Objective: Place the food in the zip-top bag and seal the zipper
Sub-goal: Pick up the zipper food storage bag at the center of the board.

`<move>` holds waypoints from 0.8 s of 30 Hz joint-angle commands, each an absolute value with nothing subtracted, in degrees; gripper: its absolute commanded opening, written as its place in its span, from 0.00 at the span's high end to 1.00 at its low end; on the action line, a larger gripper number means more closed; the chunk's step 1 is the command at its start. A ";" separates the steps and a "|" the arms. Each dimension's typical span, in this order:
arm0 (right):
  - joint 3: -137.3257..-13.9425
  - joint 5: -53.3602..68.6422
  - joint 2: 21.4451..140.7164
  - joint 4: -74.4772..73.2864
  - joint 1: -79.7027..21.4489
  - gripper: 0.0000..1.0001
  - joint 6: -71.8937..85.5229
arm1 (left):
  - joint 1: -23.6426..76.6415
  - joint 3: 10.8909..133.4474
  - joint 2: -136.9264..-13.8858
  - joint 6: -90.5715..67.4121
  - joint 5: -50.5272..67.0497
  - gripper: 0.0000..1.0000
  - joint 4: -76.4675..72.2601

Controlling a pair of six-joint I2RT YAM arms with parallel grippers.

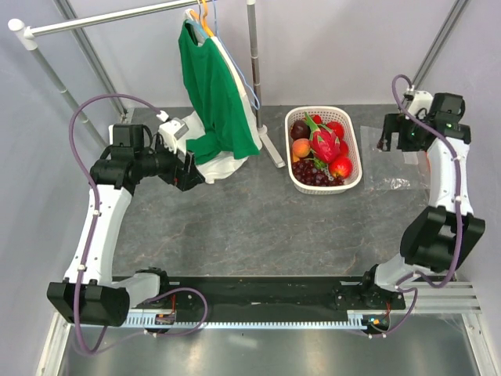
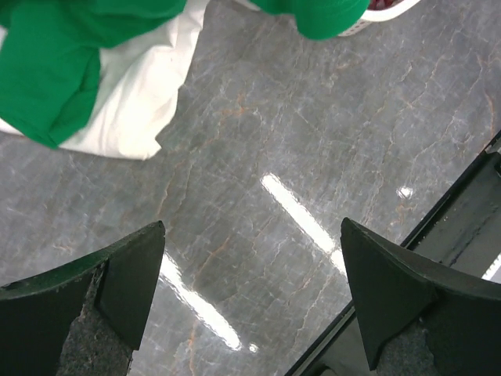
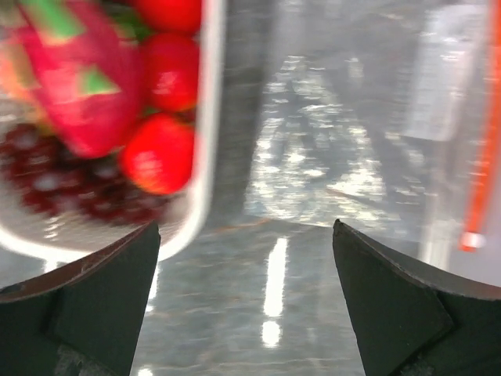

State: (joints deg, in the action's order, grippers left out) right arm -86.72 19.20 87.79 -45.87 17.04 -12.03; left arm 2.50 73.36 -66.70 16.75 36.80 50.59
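Note:
The food lies in a white lattice basket at the back middle: a pink dragon fruit, dark grapes, and red and orange round fruits. The clear zip-top bag lies flat on the table right of the basket, with its orange-red zipper along the far right edge. My right gripper hovers open above the bag's back edge; in its wrist view the open right gripper frames the bag, zipper, basket rim and dragon fruit. My left gripper is open and empty at the far left.
A green shirt hangs from a clothes rail at the back, over a white cloth. The rack's upright pole stands beside the basket. The left wrist view shows the open left gripper, green shirt and white cloth over grey marbled table.

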 commanded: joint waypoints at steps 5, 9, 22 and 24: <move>-95.88 12.49 103.17 -50.10 23.55 0.02 -24.61 | 4.39 80.85 -69.87 18.81 38.58 0.00 49.48; -97.99 12.39 109.76 -48.78 23.47 0.02 -23.73 | 4.75 82.00 -71.63 17.58 38.93 0.00 49.39; -100.81 7.83 119.26 -38.42 15.21 0.02 -12.93 | 4.92 80.86 -73.21 16.52 36.39 0.00 49.39; -102.47 5.72 121.19 -37.18 14.33 0.02 -11.09 | 4.92 80.86 -73.56 16.79 35.51 0.00 49.39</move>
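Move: From the right hand, the zip-top bag's middle lies about 10 cm ahead, 11 cm to its right and 17 cm below, flat on the board. The fruit basket's middle stands some 9 cm ahead and 11 cm to this hand's left, 13 cm down, with its nearest red fruit only about 5 cm ahead and 6 cm left. For the left hand, the bag is far off: roughly 50 cm right, 20 cm ahead and 20 cm below. Down and rightward at first, then almost straight down, the open right hand sinks some 15 cm towards the bag, its fingers tipping about 20 degrees further downward. Low over the bag's near left part it swings forward about 4 cm and drifts back left by as much; contact can't be seen. The left hand, open, eases about 2 cm forward. ##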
